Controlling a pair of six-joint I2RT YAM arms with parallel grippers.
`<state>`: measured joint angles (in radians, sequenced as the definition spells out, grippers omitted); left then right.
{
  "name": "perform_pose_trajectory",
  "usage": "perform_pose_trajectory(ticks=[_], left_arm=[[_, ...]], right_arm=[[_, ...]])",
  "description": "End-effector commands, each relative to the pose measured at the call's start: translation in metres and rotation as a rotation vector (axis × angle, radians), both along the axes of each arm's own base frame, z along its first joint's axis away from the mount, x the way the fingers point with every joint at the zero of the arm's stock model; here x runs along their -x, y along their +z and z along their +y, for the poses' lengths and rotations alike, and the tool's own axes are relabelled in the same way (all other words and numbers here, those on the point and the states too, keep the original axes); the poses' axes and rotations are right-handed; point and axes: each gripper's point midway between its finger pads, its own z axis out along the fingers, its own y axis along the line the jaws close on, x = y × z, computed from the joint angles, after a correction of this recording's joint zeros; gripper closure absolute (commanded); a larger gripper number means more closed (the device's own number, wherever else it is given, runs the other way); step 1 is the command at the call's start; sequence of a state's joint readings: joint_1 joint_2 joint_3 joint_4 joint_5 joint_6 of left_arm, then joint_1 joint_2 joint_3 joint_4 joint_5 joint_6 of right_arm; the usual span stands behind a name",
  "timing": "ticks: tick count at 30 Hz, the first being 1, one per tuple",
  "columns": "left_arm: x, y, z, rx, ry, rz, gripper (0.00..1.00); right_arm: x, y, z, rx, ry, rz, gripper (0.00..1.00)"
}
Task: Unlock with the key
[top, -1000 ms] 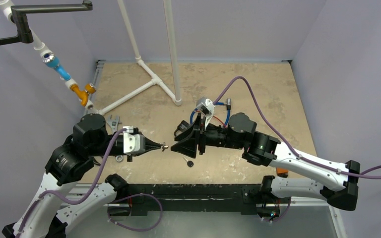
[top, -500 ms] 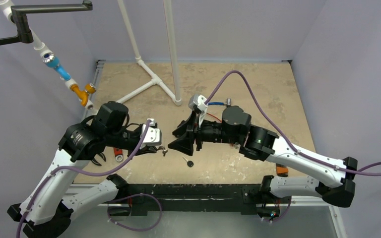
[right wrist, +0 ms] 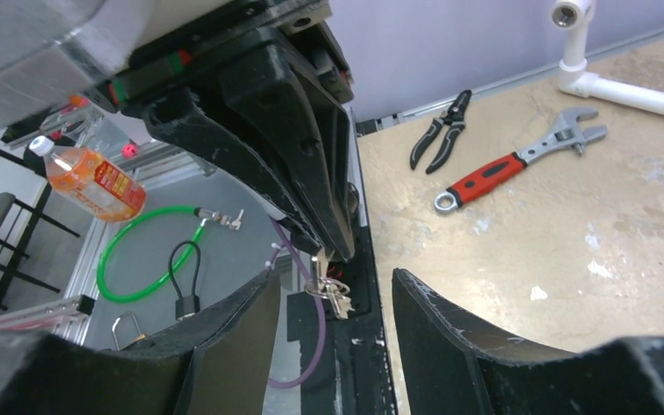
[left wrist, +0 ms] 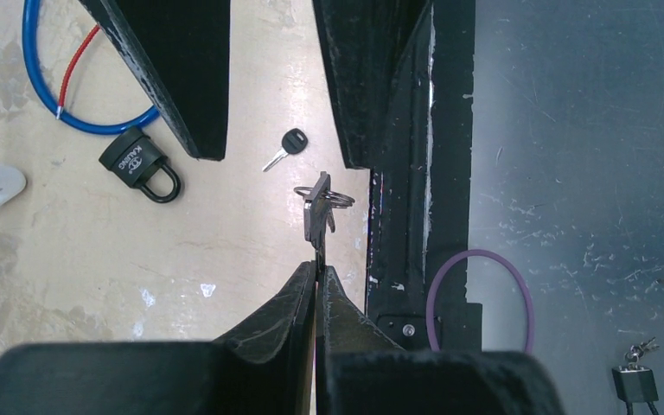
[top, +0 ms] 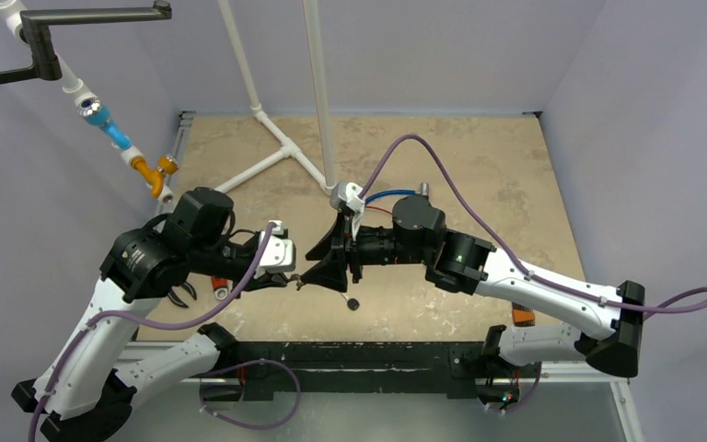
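My left gripper (left wrist: pixel 318 266) is shut on a small metal key (left wrist: pixel 318 212) with a split ring, which sticks out past its tips. From the right wrist, the same key (right wrist: pixel 333 294) hangs between the spread fingers of my open right gripper (right wrist: pixel 333 275), without touching either. From above, the two grippers meet tip to tip at the key (top: pixel 302 284). A black padlock (left wrist: pixel 134 162) on a blue cable (left wrist: pixel 43 86) lies on the table under the right arm. A second key with a black head (top: pixel 352 302) lies loose nearby.
A red-handled wrench (right wrist: pixel 501 169) and black pliers (right wrist: pixel 441 130) lie on the table behind my left arm. A white pipe frame (top: pixel 276 152) stands at the back. The black rail (top: pixel 359 354) marks the table's near edge; below it lie an orange bottle (right wrist: pixel 91 177) and a green cable (right wrist: pixel 138 251).
The right arm has swung left, bringing its open fingers around the key. The left arm lowered and turned inward, still gripping the key, then stayed nearly still.
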<state>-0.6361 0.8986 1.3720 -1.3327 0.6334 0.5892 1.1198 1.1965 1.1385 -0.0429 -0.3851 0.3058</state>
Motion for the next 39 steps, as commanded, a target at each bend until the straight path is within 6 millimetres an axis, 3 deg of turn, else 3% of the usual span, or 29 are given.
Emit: perform_pose_trajectory(ticks=[1,10,15,18,26,39], left_arm=[[0.003,0.010,-0.003,0.028,-0.026,-0.016,1.00],[0.001,0.012,-0.005,0.028,-0.024,-0.014,1.00],[0.000,0.012,-0.006,0.026,-0.020,-0.011,1.00],[0.000,0.012,-0.005,0.022,-0.019,-0.008,1.00],[-0.006,0.027,-0.005,0.040,0.004,-0.060,1.00],[-0.010,0.040,-0.009,0.088,0.040,-0.075,1.00]], right_arm=[[0.008,0.024,0.009,-0.086,0.064,-0.037,0.50],[0.012,0.012,0.019,-0.049,0.091,-0.031,0.59],[0.011,0.009,0.018,-0.041,0.084,-0.033,0.80],[0.009,0.004,0.018,-0.027,0.072,-0.034,1.00],[0.006,-0.017,0.011,0.031,0.035,-0.021,1.00],[0.011,-0.013,0.010,-0.008,0.040,0.008,1.00]])
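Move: The ringed key I'm after is already held out by my left hand, its ring end about 3 cm to the right of that hand's point and level with it. From my open right hand, that end lies some 3 cm left, 1 cm back and 2 cm lower. On the table, roughly 27 cm below my right hand, the car key is about 10 cm right and 2 cm back, and the black padlock some 20 cm ahead and 7 cm right. I bring my half-open right hand left and down about 2 cm each way, easing slightly back, until its fingers straddle the ring end of the key, then shut them and pinch it. My left hand keeps its grip on the other end and nearly holds still, then rises about 1.5 cm while my right hand, still shut, slips a little back to the right. ##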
